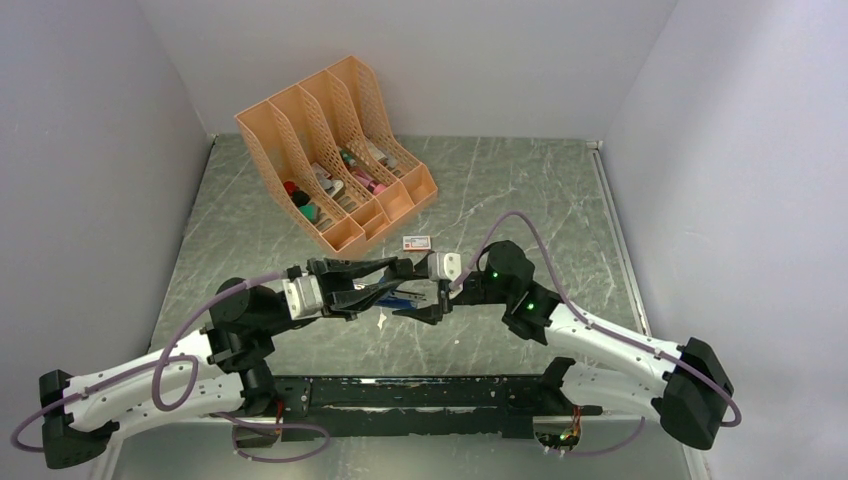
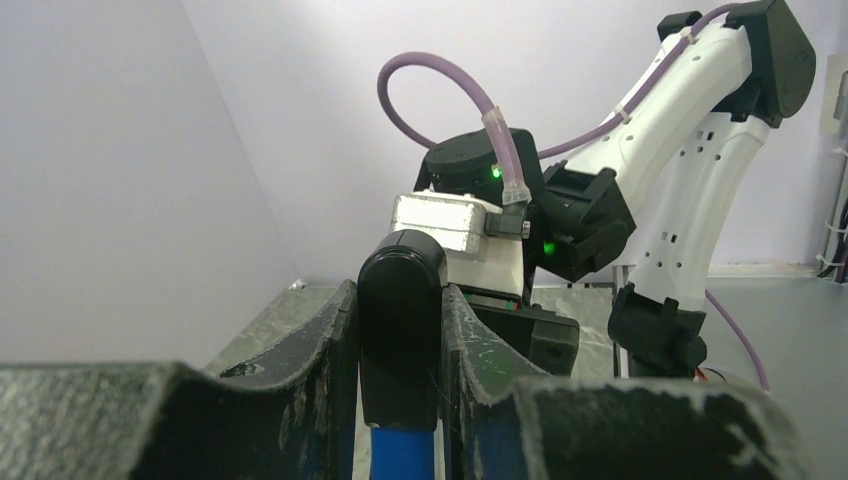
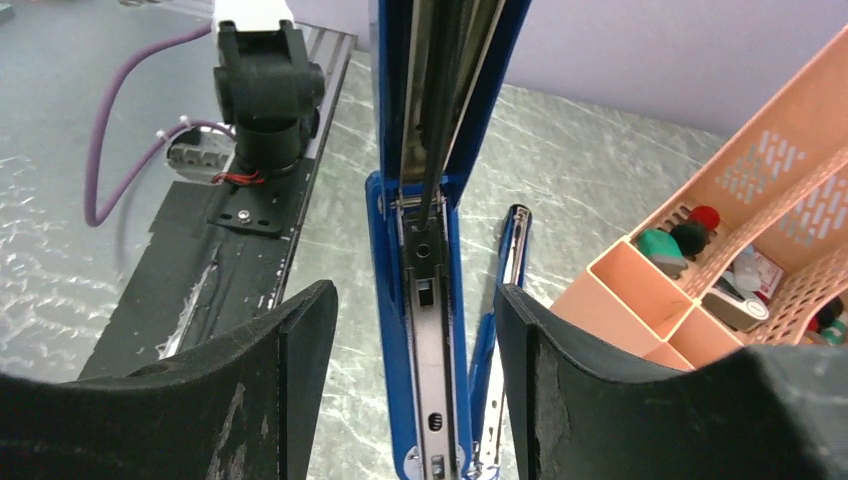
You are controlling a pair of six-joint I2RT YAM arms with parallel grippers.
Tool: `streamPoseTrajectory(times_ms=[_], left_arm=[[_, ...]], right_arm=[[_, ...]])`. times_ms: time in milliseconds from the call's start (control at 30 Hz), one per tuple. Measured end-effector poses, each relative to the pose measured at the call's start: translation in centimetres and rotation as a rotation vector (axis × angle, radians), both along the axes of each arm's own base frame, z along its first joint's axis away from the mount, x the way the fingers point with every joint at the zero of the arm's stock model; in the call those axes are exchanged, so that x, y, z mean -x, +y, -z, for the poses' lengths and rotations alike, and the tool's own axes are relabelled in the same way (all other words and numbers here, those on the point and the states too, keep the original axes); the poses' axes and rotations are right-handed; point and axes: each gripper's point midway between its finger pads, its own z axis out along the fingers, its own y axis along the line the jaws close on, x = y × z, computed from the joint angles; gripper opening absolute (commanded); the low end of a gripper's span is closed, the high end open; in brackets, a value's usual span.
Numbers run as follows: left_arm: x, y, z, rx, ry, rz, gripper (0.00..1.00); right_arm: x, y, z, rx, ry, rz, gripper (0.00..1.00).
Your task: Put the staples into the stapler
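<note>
The blue stapler [image 1: 395, 294] hangs above the table's middle, opened wide. My left gripper [image 1: 385, 283] is shut on it. In the left wrist view the stapler's black end cap [image 2: 402, 330] sits tight between both fingers. My right gripper [image 3: 412, 295] is open and straddles the stapler's grey metal channel [image 3: 435, 370], with a gap on each side. The blue top cover [image 3: 440, 90] stands raised beyond the jaws. I cannot tell whether the staples lie in the channel. A small pale scrap [image 1: 381, 320] lies on the table under the stapler, too small to identify.
A little white-and-red box [image 1: 417, 242] lies just behind the grippers. A peach file organizer [image 1: 335, 150] with small items in its slots stands at the back left. The black mounting plate [image 1: 420, 400] runs along the near edge. Walls close in on both sides.
</note>
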Motion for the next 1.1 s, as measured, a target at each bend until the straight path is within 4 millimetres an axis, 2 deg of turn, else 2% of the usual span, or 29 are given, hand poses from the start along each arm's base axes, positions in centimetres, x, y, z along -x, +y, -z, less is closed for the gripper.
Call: streamPoseTrajectory(times_ms=[300,500,600,667,700,800,900,1000,1100], left_arm=[[0.3,0.1,-0.7,0.025,-0.011,0.015,0.07],[0.6,0.0,-0.7,0.025,-0.01,0.03,0.07],[0.6,0.0,-0.7,0.029,-0.006,0.032,0.07],[0.6,0.1,-0.8,0.03,-0.005,0.033,0.08],[0.6,0.1,-0.8,0.029,-0.005,0.033,0.11],[0.6,0.1,-0.8,0.031,-0.005,0.031,0.33],[0.5,0.4,-1.0,0.038,-0.005,0.02,0.48],[0.5,1.3,-2.0,0.074,-0.025,-0.005,0.56],[0.6,2.5,-3.4,0.124,-0.048,-0.032,0.61]], right_arm=[[0.5,0.6,1.5,0.037,0.049,-0.051,0.45],[0.3,0.8,2.0,0.049,0.071,-0.051,0.21],[0.4,0.9,2.0,0.05,0.071,-0.059,0.04],[0.5,0.9,2.0,0.05,0.069,-0.061,0.0],[0.5,0.9,2.0,0.051,0.07,-0.061,0.0],[0.4,0.9,2.0,0.055,0.072,-0.055,0.0],[0.2,0.9,1.9,0.057,0.074,-0.044,0.0],[-0.2,0.9,2.3,0.086,0.097,-0.016,0.0],[-0.7,0.6,3.8,0.144,0.135,0.022,0.0]])
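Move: My left hand holds the open stapler up by its black head. The lower half with the staple track, which my right hand goes for, lies right between and just under my right fingertips: about 3 cm below, 1 cm to the left and 1 cm back. On the table some 23 cm below, the other stapler is about 10 cm ahead and 9 cm left, the staple box about 20 cm ahead and 6 cm right. From my left hand that lower half is about 11 cm straight below. I hand the stapler over: while my left hand keeps hold of its black head almost in place, my right hand eases down about 2 cm and closes its fingers on the sides of the lower half. Then my left fingers open and let the head go, drawing off up and to the left by some 4 cm, while my right hand sinks another 2 cm with a slight tilt, keeping its pinch. ##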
